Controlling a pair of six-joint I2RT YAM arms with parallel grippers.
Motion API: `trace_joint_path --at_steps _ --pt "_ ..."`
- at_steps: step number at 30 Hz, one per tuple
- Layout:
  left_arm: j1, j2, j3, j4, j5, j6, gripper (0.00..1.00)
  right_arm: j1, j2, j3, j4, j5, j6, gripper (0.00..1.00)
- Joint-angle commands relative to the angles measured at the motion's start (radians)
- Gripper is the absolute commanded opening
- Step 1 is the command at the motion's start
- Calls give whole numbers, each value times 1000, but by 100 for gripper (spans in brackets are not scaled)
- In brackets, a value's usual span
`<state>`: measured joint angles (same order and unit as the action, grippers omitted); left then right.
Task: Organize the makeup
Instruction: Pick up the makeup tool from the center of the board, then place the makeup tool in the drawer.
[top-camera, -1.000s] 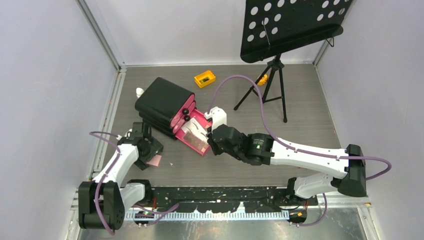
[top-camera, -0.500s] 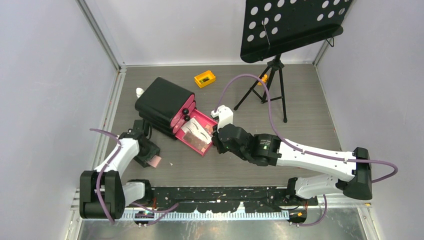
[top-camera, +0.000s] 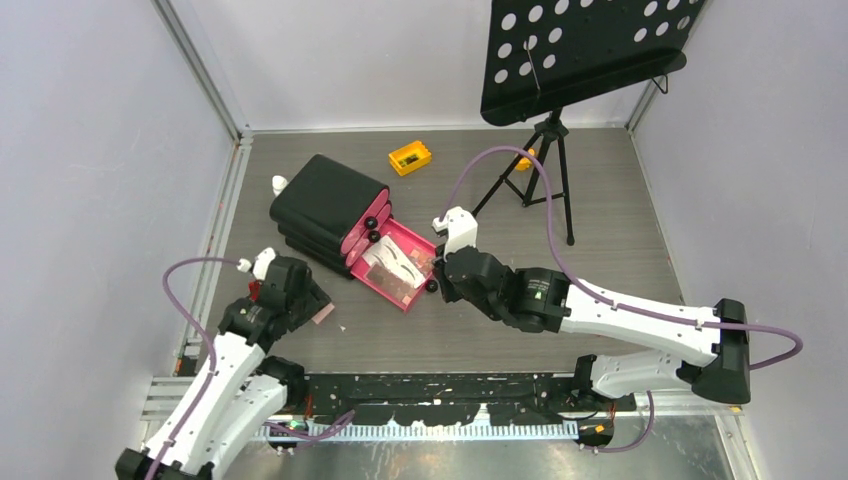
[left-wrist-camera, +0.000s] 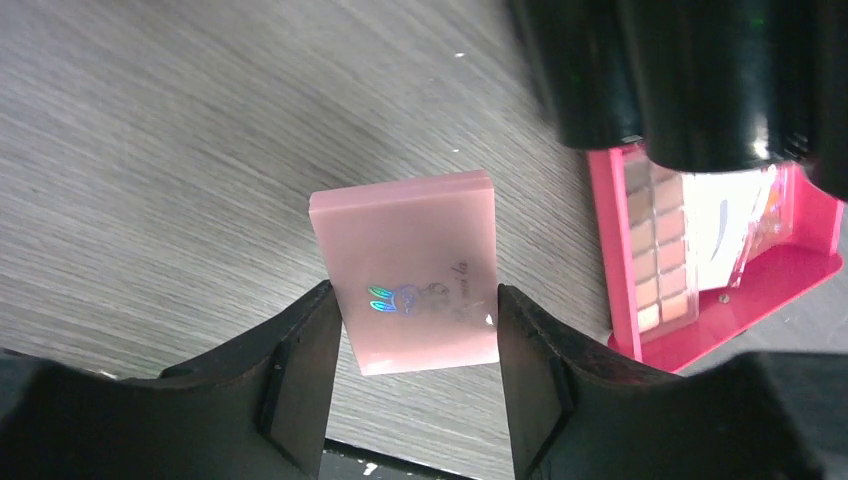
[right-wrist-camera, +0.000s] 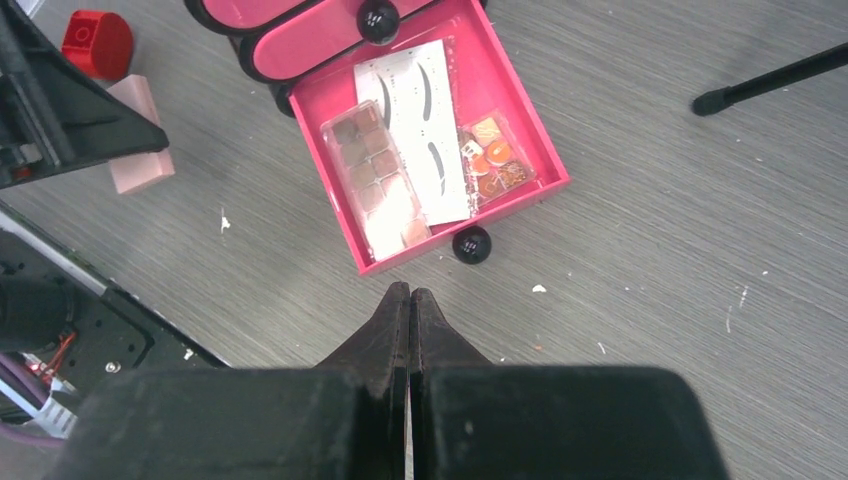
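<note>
A flat pink makeup block (left-wrist-camera: 410, 260) with a small bunny print sits between the fingers of my left gripper (left-wrist-camera: 412, 300), which is shut on its two sides, low over the table in front of the chest. The top view shows this gripper (top-camera: 312, 305) and the block (top-camera: 322, 316). The open pink drawer (right-wrist-camera: 500, 70) holds a brown palette (right-wrist-camera: 378, 180), a white eyebrow card (right-wrist-camera: 425, 120) and a small orange palette (right-wrist-camera: 490, 165). My right gripper (right-wrist-camera: 410, 292) is shut and empty, just in front of the drawer's black knob (right-wrist-camera: 471, 244).
The black chest (top-camera: 325, 205) with pink drawers stands at the middle left, a white bottle (top-camera: 279, 184) behind it. A yellow box (top-camera: 410, 157) lies further back. The music stand's tripod (top-camera: 540, 170) stands at the back right. A red cap (right-wrist-camera: 97, 45) lies beside the chest.
My left gripper has closed on the pink block and its arm has lifted it up. My right gripper has drawn slightly right, away from the drawer.
</note>
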<state>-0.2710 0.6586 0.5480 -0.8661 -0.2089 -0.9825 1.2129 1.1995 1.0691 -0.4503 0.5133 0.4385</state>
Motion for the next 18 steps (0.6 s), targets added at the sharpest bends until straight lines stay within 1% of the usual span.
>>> trace_joint_path --at_steps 1,6,8,9,10,13,15,18 --pt "-203 59 127 -30 -184 15 7 -15 -50 8 -4 69 -15 0" --pt "-522 294 327 41 -433 83 7 -28 -45 10 -68 79 18 0" --pt "-614 394 401 101 -486 171 7 -34 -49 -7 -82 79 45 0" --pt "-636 443 429 148 -484 233 7 -38 -53 -21 -86 77 61 0" --pt "-642 487 449 202 -452 301 7 -40 -55 -33 -92 71 78 0" --pt "-641 636 520 322 -369 488 7 -44 -61 -83 -109 45 123 0" --pt "-635 740 589 319 -359 589 7 -45 -68 -118 -120 24 155 1" --pt "-614 872 661 283 -364 646 7 -45 -85 -165 -126 -7 200 1"
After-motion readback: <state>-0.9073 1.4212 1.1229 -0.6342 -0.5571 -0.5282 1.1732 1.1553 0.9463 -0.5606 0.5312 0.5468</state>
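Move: The open pink drawer that the held pink sponge goes to lies about 15 cm to the left hand's right, 10 cm ahead and 7 cm below. Its outer black knob is roughly 21 cm right and 6 cm ahead; the black makeup box stands some 19 cm ahead and 3 cm right, the red block about 4 cm ahead and 10 cm left. From the right hand, the drawer is about 10 cm ahead, 7 cm left and 21 cm below. Swing the left gripper about 18 cm to the right and some 9 cm forward towards the open drawer, climbing at first and easing down slightly at the end, turning it clockwise about 45 degrees; keep the pink sponge pinched. Meanwhile back the empty, still shut right gripper off to the right and down, about 5 cm each. ##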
